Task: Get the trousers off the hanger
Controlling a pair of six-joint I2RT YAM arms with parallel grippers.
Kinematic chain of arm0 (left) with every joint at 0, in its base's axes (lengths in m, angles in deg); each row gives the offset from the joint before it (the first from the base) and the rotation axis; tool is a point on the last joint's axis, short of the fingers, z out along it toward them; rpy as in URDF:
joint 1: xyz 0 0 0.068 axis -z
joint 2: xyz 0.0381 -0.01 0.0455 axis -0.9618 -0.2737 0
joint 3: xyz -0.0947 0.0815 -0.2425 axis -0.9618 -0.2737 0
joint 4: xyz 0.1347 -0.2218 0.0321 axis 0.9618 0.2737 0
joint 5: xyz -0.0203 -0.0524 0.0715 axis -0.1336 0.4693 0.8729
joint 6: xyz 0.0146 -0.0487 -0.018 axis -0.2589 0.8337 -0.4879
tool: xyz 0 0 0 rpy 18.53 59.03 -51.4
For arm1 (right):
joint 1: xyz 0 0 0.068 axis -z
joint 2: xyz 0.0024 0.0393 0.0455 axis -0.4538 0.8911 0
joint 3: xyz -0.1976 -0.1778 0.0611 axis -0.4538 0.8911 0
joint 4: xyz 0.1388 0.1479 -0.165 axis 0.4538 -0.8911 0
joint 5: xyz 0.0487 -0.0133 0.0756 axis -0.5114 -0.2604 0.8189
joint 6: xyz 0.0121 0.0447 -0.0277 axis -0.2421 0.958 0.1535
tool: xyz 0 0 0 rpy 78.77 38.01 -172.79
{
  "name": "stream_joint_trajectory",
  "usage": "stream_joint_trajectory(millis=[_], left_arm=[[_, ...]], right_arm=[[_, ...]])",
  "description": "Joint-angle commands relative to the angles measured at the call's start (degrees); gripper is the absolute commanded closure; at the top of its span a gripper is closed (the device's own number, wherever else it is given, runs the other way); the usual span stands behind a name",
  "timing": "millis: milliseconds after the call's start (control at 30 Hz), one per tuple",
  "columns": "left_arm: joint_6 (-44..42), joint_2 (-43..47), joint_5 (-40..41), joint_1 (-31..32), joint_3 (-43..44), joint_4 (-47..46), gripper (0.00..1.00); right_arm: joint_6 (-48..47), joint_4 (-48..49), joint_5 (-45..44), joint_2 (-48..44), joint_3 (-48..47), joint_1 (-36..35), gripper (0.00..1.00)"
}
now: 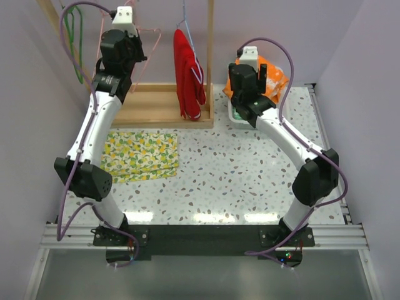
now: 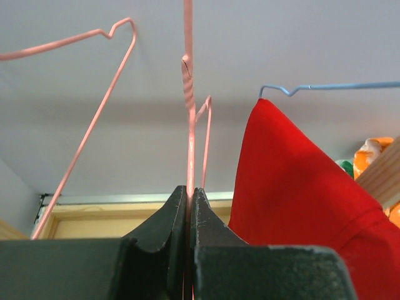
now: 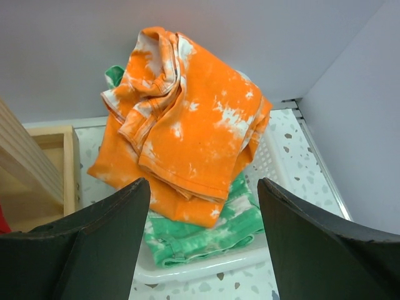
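Observation:
The plain red trousers [image 1: 187,78] hang on a blue wire hanger [image 1: 185,25] from the wooden rack; they also show in the left wrist view [image 2: 294,181] under the blue hanger [image 2: 331,86]. My left gripper [image 1: 131,32] is raised beside them and shut on the wire of an empty pink hanger [image 2: 189,125], with the jaws pressed together [image 2: 189,195]. The orange patterned trousers [image 3: 187,125] lie on the green patterned trousers [image 3: 206,232] in a white basket [image 3: 270,167]. My right gripper [image 3: 203,187] is open and empty just above that pile; it also shows in the top view [image 1: 257,78].
The wooden rack has a flat base [image 1: 159,106] and an upright post [image 1: 210,50]. A yellow lemon-print cloth [image 1: 140,156] lies flat on the speckled table at the left. A green hanger [image 1: 74,37] hangs at the far left. The white basket [image 1: 239,116] stands at the back right.

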Motion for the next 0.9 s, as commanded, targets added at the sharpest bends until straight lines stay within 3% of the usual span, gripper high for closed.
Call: stream_joint_trajectory(millis=[0, 267, 567, 867], left_arm=[[1.08, 12.36, -0.18, -0.26, -5.13, -10.06, 1.0], [0.12, 20.02, 0.25, -0.08, -9.98, -10.59, 1.0], [-1.82, 7.03, 2.1, -0.26, 6.44, -3.74, 1.0], [-1.21, -0.1, 3.86, -1.22, 10.94, -4.97, 1.0]], right_arm=[[0.56, -1.39, 0.92, 0.31, -2.11, 0.01, 0.27], [4.68, -3.76, 1.54, 0.75, -1.76, 0.01, 0.27], [3.99, -2.71, 1.36, -0.39, -0.8, 0.09, 0.28], [2.4, -1.48, 1.36, -0.65, -0.18, 1.15, 0.28]])
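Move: Still holding an empty pink hanger upright and edge-on, the left hand has the wooden rail about 16 cm above it and 4 cm ahead. The red trousers hang some 15 cm to the hand's right, 3 cm ahead, their middle about 7 cm lower. Another pink hanger hangs some 11 cm to its left, 3 cm ahead and 5 cm higher. From the right hand the rail spot lies about 43 cm left, 9 cm ahead and 26 cm up. Drawing back and up in an arc, the left hand takes the pink hanger about 11 cm off towards the base and 13 cm higher, fingers tipping up nearly 20 degrees. There it turns around and swings forward again towards the rail while sinking some 7 cm, the tilt easing to under 10 degrees, to bring the hook in from higher up. The shut fingers keep their grip on the wire. ##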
